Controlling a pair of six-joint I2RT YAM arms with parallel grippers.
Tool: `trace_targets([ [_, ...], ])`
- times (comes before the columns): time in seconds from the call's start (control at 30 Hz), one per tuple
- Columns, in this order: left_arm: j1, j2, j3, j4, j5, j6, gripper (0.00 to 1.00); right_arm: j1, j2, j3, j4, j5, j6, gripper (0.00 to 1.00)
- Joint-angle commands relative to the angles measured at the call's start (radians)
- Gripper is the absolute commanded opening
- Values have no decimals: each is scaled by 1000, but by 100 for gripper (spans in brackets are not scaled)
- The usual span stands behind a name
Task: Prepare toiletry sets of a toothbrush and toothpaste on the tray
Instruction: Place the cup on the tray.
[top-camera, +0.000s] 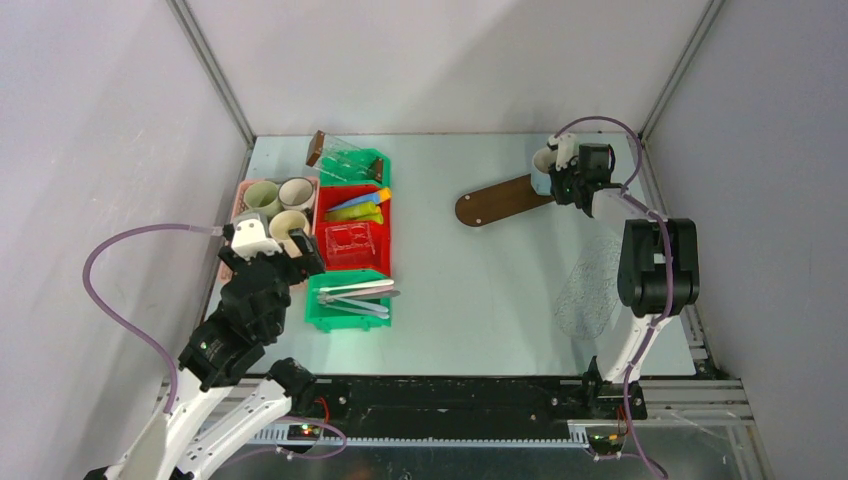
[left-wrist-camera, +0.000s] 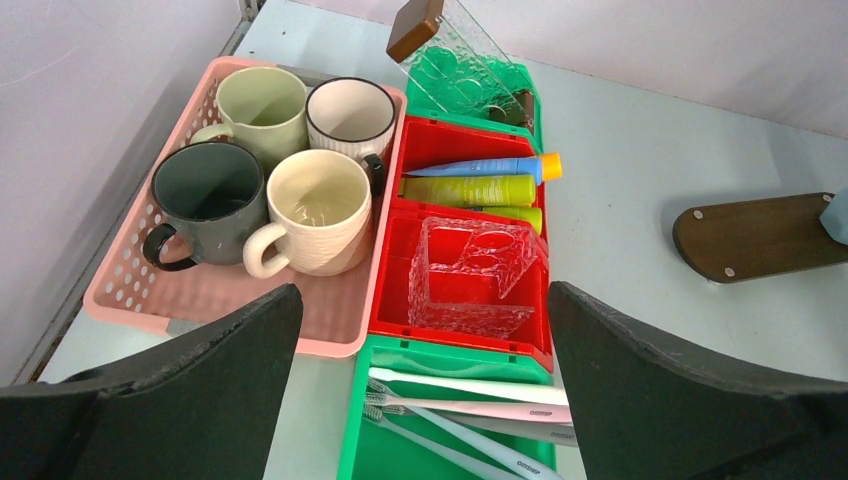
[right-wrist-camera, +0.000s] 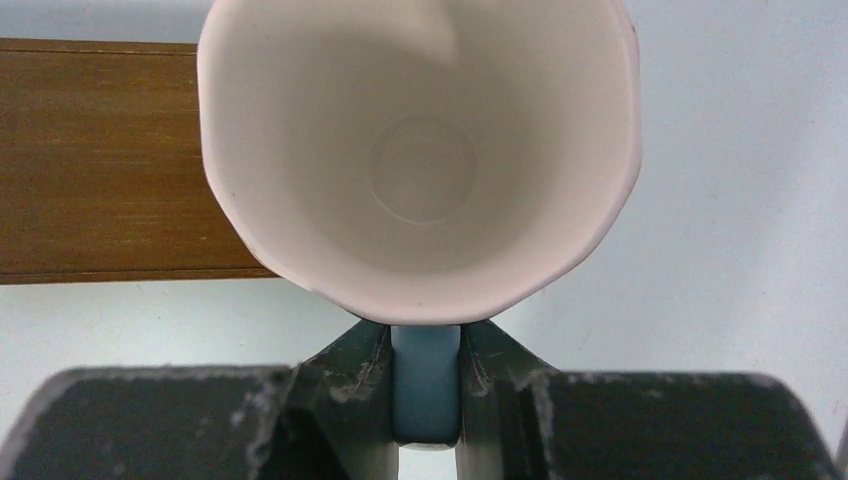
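My right gripper (right-wrist-camera: 425, 350) is shut on the blue handle (right-wrist-camera: 425, 385) of a pale mug (right-wrist-camera: 420, 150), which I hold at the right end of the brown wooden tray (top-camera: 497, 201). From above, that mug (top-camera: 545, 160) is at the back right. My left gripper (left-wrist-camera: 422, 295) stands open high up near the green bin (left-wrist-camera: 360, 440) of slim pale toothbrushes (left-wrist-camera: 470, 400), holding nothing. The toothpaste tubes (left-wrist-camera: 470, 188), blue and yellow-green, lie in the red bin (left-wrist-camera: 440, 145) behind.
A pink basket (left-wrist-camera: 200, 300) at the left holds several mugs: pale green (left-wrist-camera: 260, 105), white (left-wrist-camera: 350, 115), dark (left-wrist-camera: 205, 200), cream (left-wrist-camera: 315, 210). A clear holder (left-wrist-camera: 470, 275) sits in the near red compartment. Another clear piece (left-wrist-camera: 450, 60) leans in the far green bin. A clear textured sheet (top-camera: 590, 285) lies at the right.
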Motion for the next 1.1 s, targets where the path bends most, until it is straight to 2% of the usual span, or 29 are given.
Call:
trace_targets([
  [0.0, 6, 5, 2, 26, -15, -13, 100, 0, 4, 68, 92, 13, 43, 13],
  [0.2, 6, -4, 0, 4, -20, -42, 100, -1, 20, 68, 121, 76, 73, 15],
  [0.4, 6, -23, -5, -10, -19, -64, 100, 0, 19, 68, 110, 64, 71, 29],
  [0.63, 6, -23, -2, -24, -23, -74, 100, -1, -49, 68, 49, 51, 105, 55],
  [0.87, 6, 15, 14, -27, -22, -84, 100, -1, -189, 68, -41, 70, 167, 76],
  [0.9, 6, 24, 18, -24, -22, -83, 100, -1, -222, 68, -56, 72, 188, 77],
  [1.0, 7, 51, 32, -16, -32, -82, 100, -1, -311, 68, -80, 94, 258, 97],
  [1.07, 7, 78, 47, -6, -36, -75, 100, -1, -362, 68, -89, 110, 333, 99],
])
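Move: The right hand still grips the blue cup by its handle; the cup's middle lies about 5 cm ahead, 2 cm left and 1 cm below, over the tray's right end. The tray's middle is roughly 13 cm left, 1 cm ahead and 6 cm below; a clear patterned mat lies some 24 cm back and 5 cm right, 7 cm below. From the left hand the cup is about 32 cm ahead, 70 cm right, 21 cm below. Right hand eases the cup about 1 cm forward, opens wide off the handle, then rises some 10 cm. ##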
